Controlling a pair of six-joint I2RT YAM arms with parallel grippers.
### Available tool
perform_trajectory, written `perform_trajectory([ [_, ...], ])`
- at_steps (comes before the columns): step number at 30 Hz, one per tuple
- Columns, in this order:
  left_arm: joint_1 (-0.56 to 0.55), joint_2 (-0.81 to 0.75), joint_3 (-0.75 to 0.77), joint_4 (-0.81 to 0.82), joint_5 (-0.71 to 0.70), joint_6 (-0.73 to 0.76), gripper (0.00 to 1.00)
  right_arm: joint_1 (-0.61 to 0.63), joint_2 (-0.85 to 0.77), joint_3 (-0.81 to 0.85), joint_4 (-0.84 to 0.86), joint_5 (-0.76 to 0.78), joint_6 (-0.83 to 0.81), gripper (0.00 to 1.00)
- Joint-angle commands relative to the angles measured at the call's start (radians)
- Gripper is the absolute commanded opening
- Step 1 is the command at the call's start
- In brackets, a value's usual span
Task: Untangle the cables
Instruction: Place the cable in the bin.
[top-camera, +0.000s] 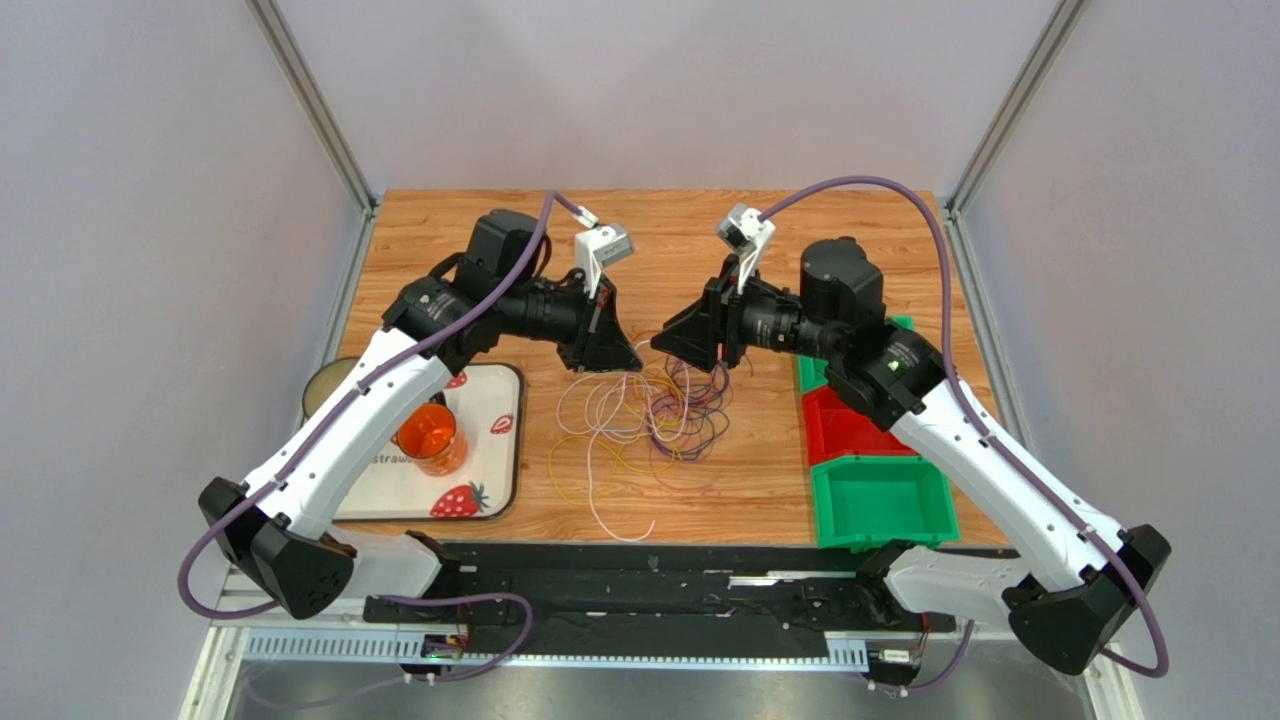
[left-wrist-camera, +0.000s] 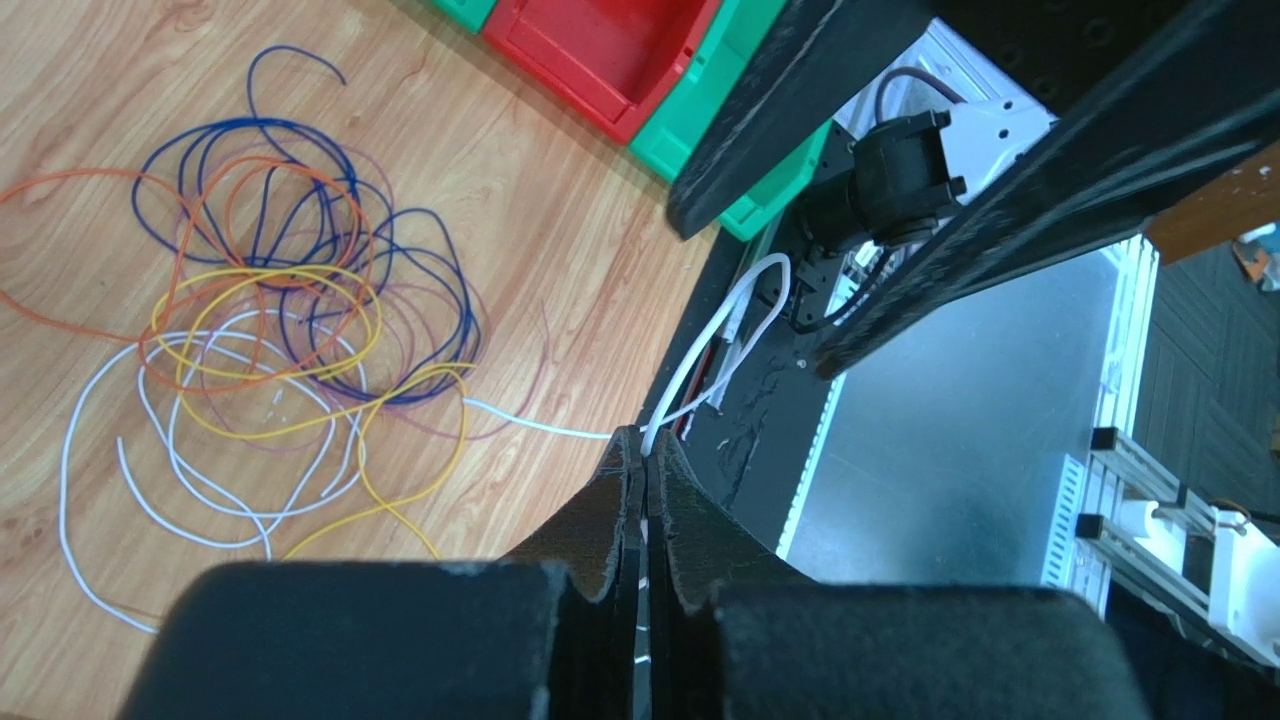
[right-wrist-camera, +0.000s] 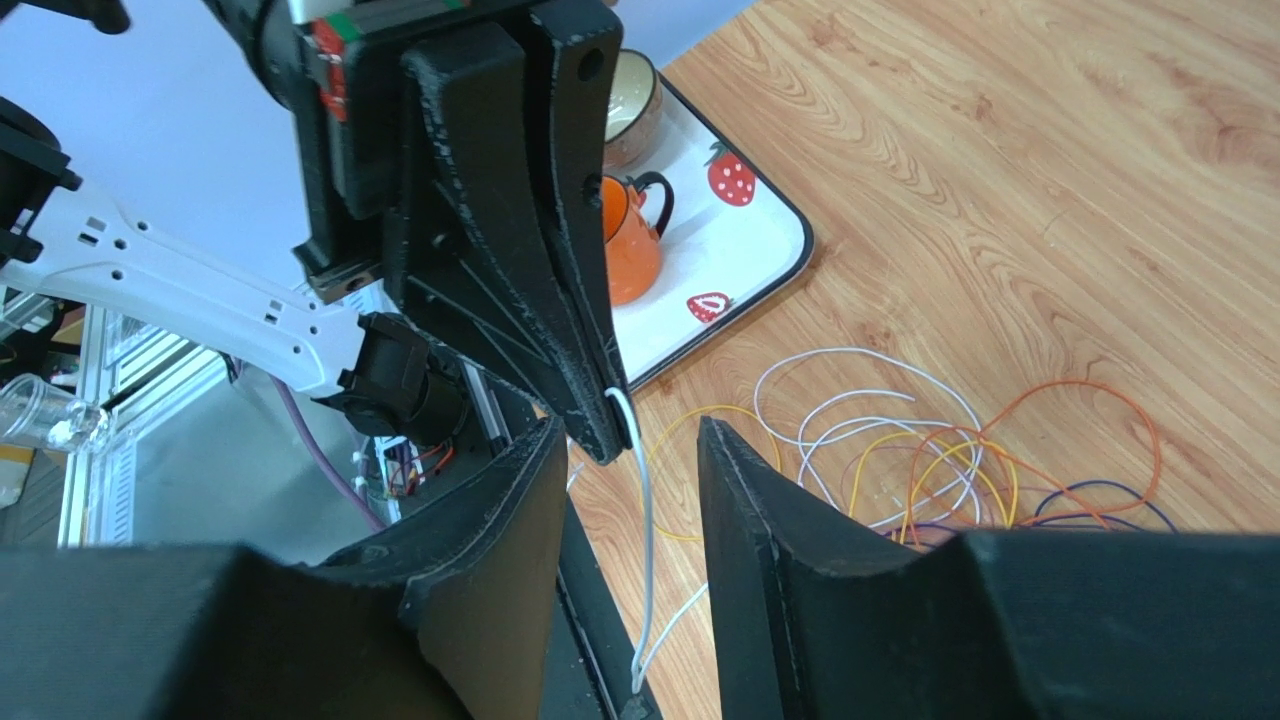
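Observation:
The cables (top-camera: 649, 423) lie in a loose tangle of white, yellow, orange and purple loops on the wooden table between the two arms. In the left wrist view the tangle (left-wrist-camera: 286, 323) also shows dark blue strands. My left gripper (top-camera: 624, 357) (left-wrist-camera: 643, 450) hangs above the tangle, shut on a white cable (left-wrist-camera: 526, 425) that runs down into the pile. My right gripper (top-camera: 672, 348) (right-wrist-camera: 631, 443) faces it, open. The white cable (right-wrist-camera: 648, 555) hangs from the left gripper's fingertips (right-wrist-camera: 604, 428) down through the gap between the right fingers, which do not touch it.
A strawberry-print tray (top-camera: 496, 450) on the left holds an orange cup (top-camera: 430, 435), with a bowl (top-camera: 323, 387) at its far edge. Red (top-camera: 842, 428) and green (top-camera: 884, 503) bins stand on the right. The black base rail (top-camera: 661, 578) runs along the table's near edge.

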Motion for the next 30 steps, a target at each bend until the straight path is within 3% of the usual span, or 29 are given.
perform_trajectory([
  [1,-0.009,-0.042,-0.004,0.03,0.024,0.02,0.0,0.025,0.013,0.004,0.024,0.018,-0.004,0.39],
  [4,-0.01,-0.043,-0.004,0.032,0.026,0.021,0.0,0.042,0.027,0.01,0.018,0.028,-0.012,0.33],
  [11,-0.01,-0.051,-0.007,0.032,0.02,0.021,0.0,0.068,0.075,0.05,-0.023,0.042,-0.023,0.04],
  [14,-0.01,-0.054,-0.007,0.033,0.012,0.023,0.01,0.072,0.075,0.053,-0.019,0.056,-0.02,0.0],
  [17,-0.01,-0.057,-0.011,0.032,-0.006,0.021,0.14,0.072,0.056,0.057,-0.012,0.076,-0.012,0.0],
  [18,-0.01,-0.059,-0.009,0.03,-0.02,0.015,0.35,0.072,0.052,0.062,-0.014,0.087,-0.01,0.0],
  [20,-0.01,-0.063,-0.007,0.023,-0.104,0.003,0.53,0.072,0.033,0.07,-0.032,0.153,-0.009,0.0],
  [21,-0.01,-0.073,-0.003,0.004,-0.145,-0.005,0.78,0.072,0.029,0.086,-0.044,0.183,-0.013,0.0],
  [24,-0.01,-0.094,0.009,-0.059,-0.319,-0.023,0.85,0.069,0.01,0.123,-0.118,0.353,-0.023,0.0],
  [30,-0.01,-0.191,-0.056,-0.106,-0.6,-0.066,0.85,0.068,-0.051,0.163,-0.227,0.761,0.011,0.0],
])
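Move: The white cable stretch I'm after hangs beside my left fingertips, which already pinch the cable. From my half-open right hand it lies about 2 cm left and 3 cm below, level fore and aft; from my left hand, some 4 cm right and 2 cm below. The cable tangle sits on the table about 9 cm ahead of my right hand, 2 cm left and 32 cm below. The red bin is some 31 cm right of that hand, 6 cm ahead and 32 cm below. I lower my right hand about 3 cm and ease it 2 cm left onto the white cable, closing its fingers to pinch it while my left hand holds still and keeps its grip. Then my left fingers open wide and let go, and that hand draws off left and forward, turning counter-clockwise. My right hand carries the cable right, forward and up, swinging some 20 degrees clockwise. ##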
